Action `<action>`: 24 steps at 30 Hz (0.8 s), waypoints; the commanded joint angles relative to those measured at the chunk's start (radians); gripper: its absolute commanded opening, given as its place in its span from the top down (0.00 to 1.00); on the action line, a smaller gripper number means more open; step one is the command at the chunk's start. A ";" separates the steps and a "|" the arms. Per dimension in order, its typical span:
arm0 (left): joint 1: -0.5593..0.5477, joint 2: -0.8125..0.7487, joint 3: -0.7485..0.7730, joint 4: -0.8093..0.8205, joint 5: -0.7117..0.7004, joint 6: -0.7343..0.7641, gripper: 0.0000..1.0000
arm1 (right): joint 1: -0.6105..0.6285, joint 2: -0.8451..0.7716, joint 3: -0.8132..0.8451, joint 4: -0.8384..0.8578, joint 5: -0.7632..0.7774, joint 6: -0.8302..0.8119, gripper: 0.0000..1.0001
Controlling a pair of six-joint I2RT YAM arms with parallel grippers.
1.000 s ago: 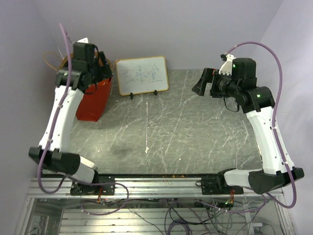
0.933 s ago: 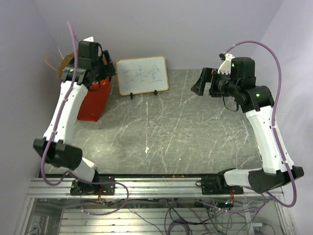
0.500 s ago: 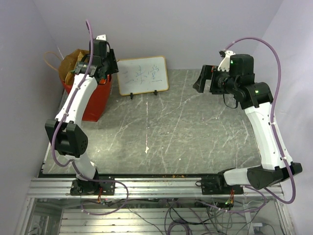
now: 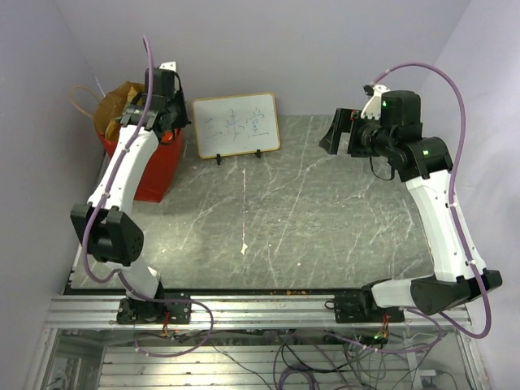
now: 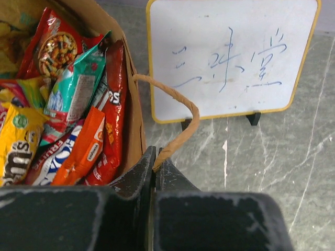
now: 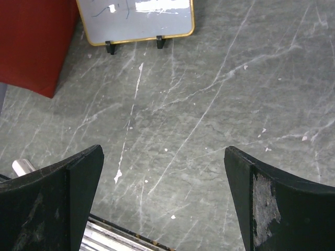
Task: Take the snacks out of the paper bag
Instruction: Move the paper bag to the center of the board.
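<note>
The red paper bag (image 4: 154,166) stands at the table's far left, its brown inside (image 5: 134,99) showing. Several snacks lie inside: a teal packet (image 5: 73,89), an orange one (image 5: 84,149), a red one (image 5: 114,99) and a yellow one (image 5: 15,141). My left gripper (image 4: 166,130) (image 5: 155,157) is over the bag's right rim, shut on the bag's brown loop handle (image 5: 183,130). My right gripper (image 4: 335,134) (image 6: 162,151) is open and empty, held above the table's far right.
A white framed writing board (image 4: 236,124) stands upright just right of the bag, close to my left gripper; it also shows in the left wrist view (image 5: 230,57). Grey marble tabletop (image 4: 276,211) spreads ahead. The near metal rail (image 6: 115,235) edges the table.
My left arm has swung up and back, bringing the wrist over the bag's right rim; the bag's open mouth now shows to its left. The right gripper has shifted slightly back.
</note>
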 commanded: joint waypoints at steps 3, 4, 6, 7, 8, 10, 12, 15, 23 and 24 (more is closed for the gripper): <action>0.000 -0.185 -0.070 -0.036 0.083 -0.023 0.93 | 0.003 -0.021 -0.021 0.022 -0.042 0.007 0.00; 0.000 -0.206 -0.082 -0.050 0.089 -0.023 0.93 | 0.003 -0.021 -0.023 0.023 -0.046 0.006 0.00; -0.001 -0.257 -0.107 -0.071 0.111 -0.022 0.93 | 0.004 -0.021 -0.027 0.023 -0.056 0.004 0.00; -0.002 -0.273 -0.117 -0.083 0.122 -0.016 0.93 | 0.003 -0.021 -0.030 0.025 -0.064 0.003 0.00; -0.002 -0.300 -0.124 -0.101 0.127 -0.012 0.93 | 0.003 -0.020 -0.033 0.027 -0.072 0.004 0.00; -0.002 -0.339 -0.135 -0.134 0.133 -0.018 0.93 | 0.003 -0.020 -0.043 0.030 -0.087 0.005 0.00; -0.004 -0.377 -0.153 -0.155 0.159 -0.037 0.93 | 0.003 -0.021 -0.052 0.036 -0.102 0.008 0.00; -0.015 -0.444 -0.213 -0.161 0.226 -0.091 0.93 | 0.004 -0.025 -0.066 0.040 -0.131 0.011 0.00; -0.138 -0.600 -0.332 -0.148 0.253 -0.266 0.93 | 0.004 -0.066 -0.139 0.060 -0.188 0.036 0.00; -0.159 -0.610 -0.332 -0.155 0.235 -0.280 0.93 | 0.004 -0.071 -0.147 0.062 -0.194 0.038 0.00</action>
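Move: The paper bag, its near-side handle already pinched in the left fingers, has its middle about 12 cm to the left of that hand, level with it fore-and-aft and some 13 cm below. The centre of the board, where the bag is to go, lies about 18 cm back, 21 cm right and 27 cm down; the whiteboard stands 15 cm right, 5 cm farther out and 18 cm lower. From the right hand the bag is roughly 50 cm left, 13 cm ahead and 19 cm down. The paper bag is drawn by its twisted handle, which the shut left fingers keep pinching: the hand pulls about 17 cm straight back towards the robot, rising a little, then curves right in the last stretch while rolling some 10 degrees right side down and turning slightly clockwise. The empty right hand, wide open, eases about 4 cm down, left and back. ##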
